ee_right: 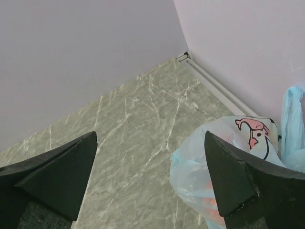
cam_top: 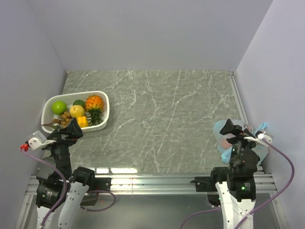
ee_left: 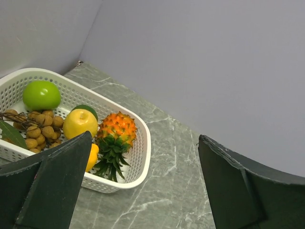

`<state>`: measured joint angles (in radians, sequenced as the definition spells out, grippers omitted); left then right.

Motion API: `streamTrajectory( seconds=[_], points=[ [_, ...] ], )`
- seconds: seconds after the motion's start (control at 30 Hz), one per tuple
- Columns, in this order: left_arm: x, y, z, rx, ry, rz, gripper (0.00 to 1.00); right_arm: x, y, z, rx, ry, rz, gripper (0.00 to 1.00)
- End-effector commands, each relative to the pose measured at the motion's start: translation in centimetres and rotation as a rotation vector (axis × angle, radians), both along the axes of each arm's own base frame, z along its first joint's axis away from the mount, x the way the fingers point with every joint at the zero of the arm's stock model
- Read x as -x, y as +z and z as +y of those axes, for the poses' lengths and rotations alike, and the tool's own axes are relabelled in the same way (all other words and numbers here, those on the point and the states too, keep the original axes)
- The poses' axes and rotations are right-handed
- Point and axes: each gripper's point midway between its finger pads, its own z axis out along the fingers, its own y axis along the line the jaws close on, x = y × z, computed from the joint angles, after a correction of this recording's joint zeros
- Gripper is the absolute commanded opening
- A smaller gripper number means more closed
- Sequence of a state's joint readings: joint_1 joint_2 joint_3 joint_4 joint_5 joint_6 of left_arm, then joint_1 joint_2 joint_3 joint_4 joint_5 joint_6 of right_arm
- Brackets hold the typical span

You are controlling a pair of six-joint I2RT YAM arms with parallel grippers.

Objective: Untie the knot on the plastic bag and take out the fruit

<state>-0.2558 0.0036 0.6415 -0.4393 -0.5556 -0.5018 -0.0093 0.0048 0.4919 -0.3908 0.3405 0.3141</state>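
Note:
The pale blue plastic bag (cam_top: 220, 130) lies at the table's right edge by the wall, partly hidden under my right arm. In the right wrist view the bag (ee_right: 214, 148) shows a pink cartoon print, with a handle loop (ee_right: 291, 119) standing up at the far right. Orange-red fruit (ee_right: 212, 206) shows faintly through the plastic. I cannot make out the knot. My right gripper (cam_top: 228, 127) is open and empty, and hovers just left of and above the bag (ee_right: 150, 138). My left gripper (cam_top: 75, 129) is open and empty, near the basket's front (ee_left: 144, 143).
A white slotted basket (cam_top: 76, 94) stands at the left, holding a green apple (cam_top: 59, 107), a yellow fruit (cam_top: 77, 111), an orange pineapple-like fruit (cam_top: 94, 102) and a longan bunch (cam_top: 64, 119). Its rim (ee_left: 144, 143) shows in the left wrist view. Walls enclose the left, back and right sides.

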Motion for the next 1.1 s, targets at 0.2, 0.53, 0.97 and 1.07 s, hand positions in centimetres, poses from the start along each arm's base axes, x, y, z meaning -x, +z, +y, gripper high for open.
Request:
streamTrajectory(
  seconds=[0.2,0.53,0.97,1.07],
  points=[
    [2.1,1.0,0.5,0.063,-0.002,-0.119,0.99,4.5,4.6,-0.1,-0.01,-0.008,-0.211,1.0],
    [1.4,0.7,-1.7,0.047,-0.12,-0.127,0.99,1.6,2.8,-0.5,-0.136,-0.053,-0.043,1.0],
    [1.5,0.7,-2.6,0.037,-0.177,-0.158,0.99,-2.0,-5.9,-3.5,-0.359,-0.358,0.235,1.0],
    [1.5,0.6,-2.5,0.041,-0.173,-0.152,0.99,-2.3,-7.8,-4.4,-0.387,-0.447,0.271,0.99]
  ],
)
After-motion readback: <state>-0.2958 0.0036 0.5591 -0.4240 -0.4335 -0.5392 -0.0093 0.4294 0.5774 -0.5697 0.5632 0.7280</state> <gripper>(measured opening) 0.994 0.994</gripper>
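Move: The fruit-filled plastic bag lies about 12 cm to the right of the right gripper, 4 cm ahead and some 21 cm below; its blue standing handle is roughly 17 cm right, 7 cm ahead and 15 cm below. From the left gripper the bag is around 72 cm right, 5 cm ahead and 26 cm down, while the white basket sits 22 cm ahead, 10 cm left and 28 cm below. Lift the wide-open right gripper slightly up and back, then swoop it down about 9 cm and forward 4 cm, easing right towards the plastic bag; tip its fingers down some 20 degrees, raise its left side as much and turn it clockwise. Meanwhile shift the open left gripper a few centimetres right, down and slightly forward, turning it clockwise a little. ##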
